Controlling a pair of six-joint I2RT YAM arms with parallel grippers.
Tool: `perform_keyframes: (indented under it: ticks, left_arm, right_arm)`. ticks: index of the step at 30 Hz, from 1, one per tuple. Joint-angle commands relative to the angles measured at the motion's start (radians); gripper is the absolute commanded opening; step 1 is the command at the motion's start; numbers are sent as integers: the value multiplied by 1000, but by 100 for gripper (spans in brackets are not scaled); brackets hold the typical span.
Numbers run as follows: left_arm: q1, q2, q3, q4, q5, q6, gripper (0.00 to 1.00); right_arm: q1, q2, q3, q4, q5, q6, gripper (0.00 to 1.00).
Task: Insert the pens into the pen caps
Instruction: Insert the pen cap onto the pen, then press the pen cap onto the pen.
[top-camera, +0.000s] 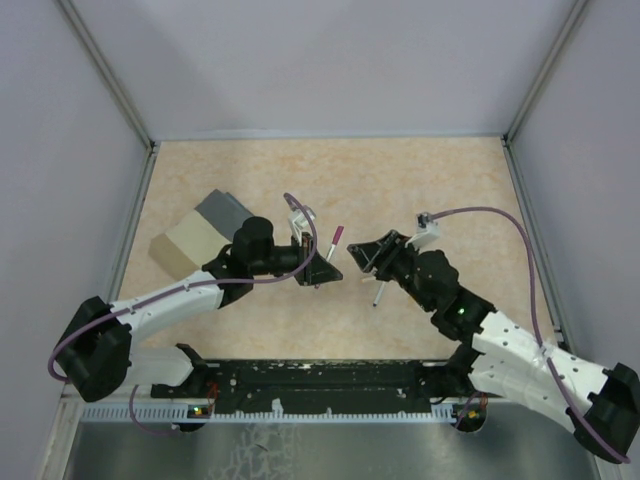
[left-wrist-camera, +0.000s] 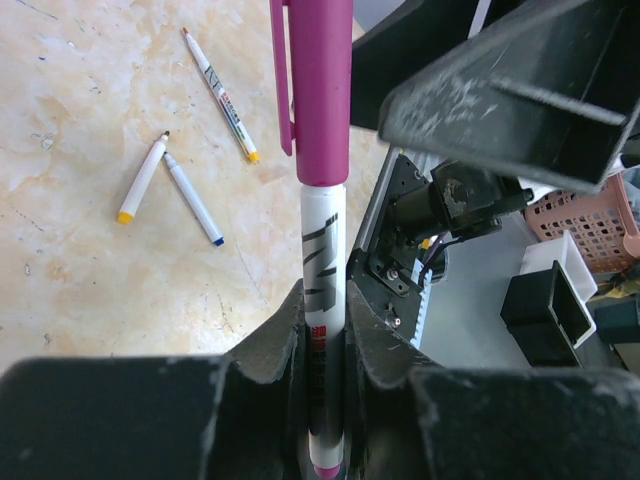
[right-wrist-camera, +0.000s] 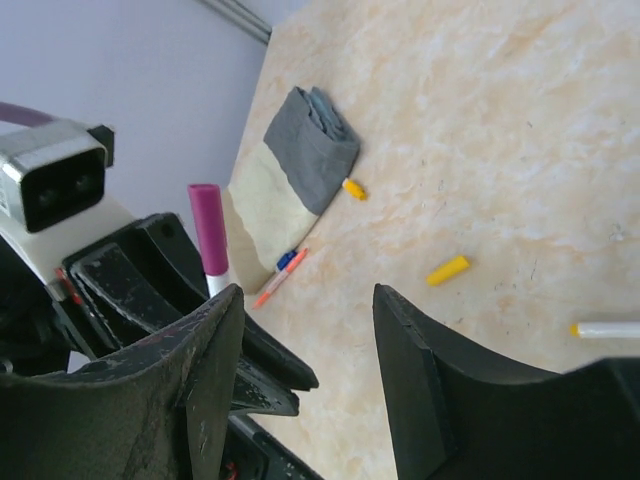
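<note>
My left gripper is shut on a white pen that stands upright between its fingers, with a magenta pen cap sitting over the pen's upper end. From above, that capped pen sticks up at mid-table beside the left gripper. Just to its right, my right gripper stands open with nothing between its fingers, and the magenta cap shows just left of its left finger. Three more pens lie on the table. A yellow cap lies loose.
A folded beige and grey cloth rests at the left of the table. Beside the cloth lie a small orange cap, a blue cap and an orange-tipped pen. Another pen lies beneath the right arm.
</note>
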Motion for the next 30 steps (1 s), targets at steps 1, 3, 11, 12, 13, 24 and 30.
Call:
perform_keyframes:
  ticks: [1, 3, 11, 12, 13, 24, 30]
  left_arm:
    - [-4, -21, 20, 28, 8, 15, 0]
    - [-4, -22, 17, 28, 8, 13, 0]
    - [-4, -32, 6, 28, 15, 9, 0]
    - [-4, -32, 7, 28, 17, 9, 0]
    - [-4, -33, 5, 26, 17, 10, 0]
    - [-4, -28, 1, 29, 26, 7, 0]
    - [-3, -25, -3, 29, 24, 8, 0]
  right_arm:
    - [-15, -12, 107, 7, 97, -57, 55]
    - [-20, -1, 124, 45, 88, -73, 54]
    - [-51, 134, 243, 26, 6, -79, 51]
    - [-52, 152, 255, 22, -11, -79, 51]
    - [-54, 168, 267, 20, -26, -80, 51]
    - [-56, 245, 290, 86, -161, -92, 39]
    - [-56, 256, 270, 102, -164, -101, 21]
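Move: The magenta cap, already on the pen that the left hand holds, lies about 3 cm ahead of the empty right hand, 4 cm to its left and 3 cm higher. On the table some 19 cm below, a loose yellow cap is about 6 cm ahead and 8 cm left, and a yellow-ended white pen 3 cm ahead and 5 cm right. From the left hand the magenta cap is about 5 cm ahead, 2 cm right and 6 cm up. The right hand arcs up and forward, then about 4 cm left onto the magenta cap, half-closing its fingers around it. ##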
